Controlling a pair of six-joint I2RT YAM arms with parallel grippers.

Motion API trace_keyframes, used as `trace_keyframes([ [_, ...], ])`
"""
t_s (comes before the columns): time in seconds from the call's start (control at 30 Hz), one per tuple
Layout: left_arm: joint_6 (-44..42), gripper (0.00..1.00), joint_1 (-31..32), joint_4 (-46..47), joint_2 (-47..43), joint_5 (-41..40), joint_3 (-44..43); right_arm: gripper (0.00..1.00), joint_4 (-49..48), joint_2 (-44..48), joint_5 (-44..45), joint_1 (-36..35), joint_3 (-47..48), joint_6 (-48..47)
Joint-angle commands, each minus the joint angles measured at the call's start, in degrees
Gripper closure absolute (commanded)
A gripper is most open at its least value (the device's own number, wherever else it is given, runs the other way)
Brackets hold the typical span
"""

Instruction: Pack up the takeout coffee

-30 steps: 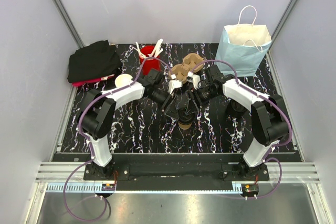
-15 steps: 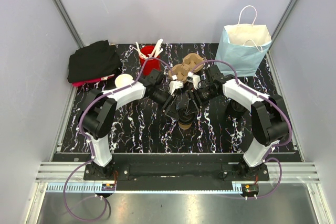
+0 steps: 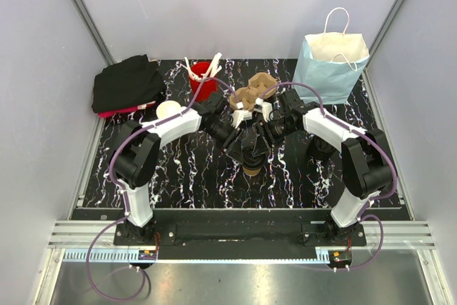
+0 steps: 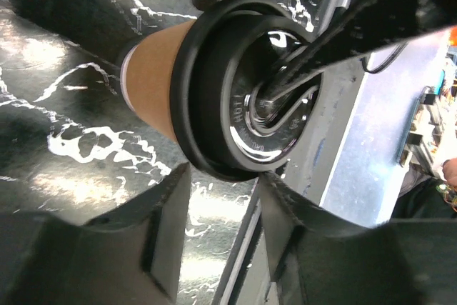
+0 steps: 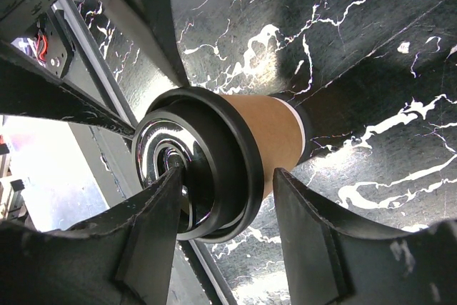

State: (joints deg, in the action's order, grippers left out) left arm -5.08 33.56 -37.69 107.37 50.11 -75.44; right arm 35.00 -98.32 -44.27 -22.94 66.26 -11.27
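The takeout coffee (image 3: 250, 169) stands upright in the middle of the table, a tan kraft cup (image 4: 153, 76) under a black lid (image 5: 214, 162). Both arms meet over it. My left gripper (image 4: 223, 176) is open, its fingertips just at the lid's rim and the lid's edge and table showing between them. My right gripper (image 5: 227, 176) is open and straddles the cup's top. One of its fingers lies over the lid's glossy centre and the other stands a little off the cup wall (image 5: 275, 137). In the top view my left gripper (image 3: 239, 144) and right gripper (image 3: 260, 141) hide a small part of the cup.
A brown pulp cup carrier (image 3: 253, 91) sits just behind the grippers. A red cup of white utensils (image 3: 202, 73) stands at the back. A light blue paper bag (image 3: 332, 66) stands open at back right. Black cloth (image 3: 128, 83) and a white round thing (image 3: 168, 109) lie at left.
My left arm has hardly moved, but its jaws have narrowed. The right arm and the cup have hardly moved.
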Motion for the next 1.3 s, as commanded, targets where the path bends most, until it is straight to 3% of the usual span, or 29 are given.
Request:
trace_keyframes([
  [0.0,-1.8,0.51,-1.7,3.0,-1.0,-3.0,-3.8,0.42,-0.5,-0.5,4.6,-0.5,-1.4,-1.5],
  [0.23,-3.9,0.38,-3.7,1.0,-5.2,-1.1,-7.3,0.40,0.4,1.4,3.4,-0.4,0.5,-1.7],
  [0.5,-3.5,0.35,-3.7,-0.6,-3.4,0.3,-9.0,0.37,3.7,4.3,4.6,-0.5,5.1,-3.3],
  [0.77,-3.6,0.32,-3.6,-1.7,-4.1,-0.4,-11.3,0.24,8.3,8.2,6.5,-0.4,10.2,-6.0],
  [0.87,-4.7,0.29,-4.3,-3.9,-4.8,-1.0,-13.2,0.18,12.1,10.1,7.6,-0.4,12.7,-11.0],
  [1.03,-5.5,0.23,-7.6,-8.6,-7.4,-2.1,-17.6,0.10,22.7,14.3,8.8,-0.4,16.5,-27.6],
  [1.13,-5.1,0.16,-11.1,-11.3,-8.8,-1.1,-20.1,0.01,28.2,14.8,9.6,-0.3,18.6,-35.8],
  [1.27,-4.1,0.04,-14.5,-12.5,-11.7,-1.6,-22.3,0.00,32.4,14.2,8.3,-0.4,20.7,-44.0],
])
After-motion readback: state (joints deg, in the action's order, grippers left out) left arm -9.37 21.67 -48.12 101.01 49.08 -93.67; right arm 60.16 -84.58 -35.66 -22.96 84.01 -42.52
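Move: The lidded coffee cup stands between the two hands, their fingertips at its lid: its middle is about 4 cm to the left hand's right and 4 cm to the right hand's left, a touch back and some 5 cm below each. From the left hand, the cardboard tray is roughly 24 cm ahead and 4 cm right, the paper cup stack 24 cm left and 11 cm ahead. From the right hand, the black lid stack is about 18 cm right and 4 cm ahead. The left fingertips come free of the lid rim first, opening wide as that hand goes up and forward away from the cup with a short halt midway, about 12 cm up and 9 cm forward, veering left at the end. The right fingers keep to the lid for a good third of a second, then spread and lift off, rising some 12 cm and drifting right while the wrist turns about 35 degrees. ##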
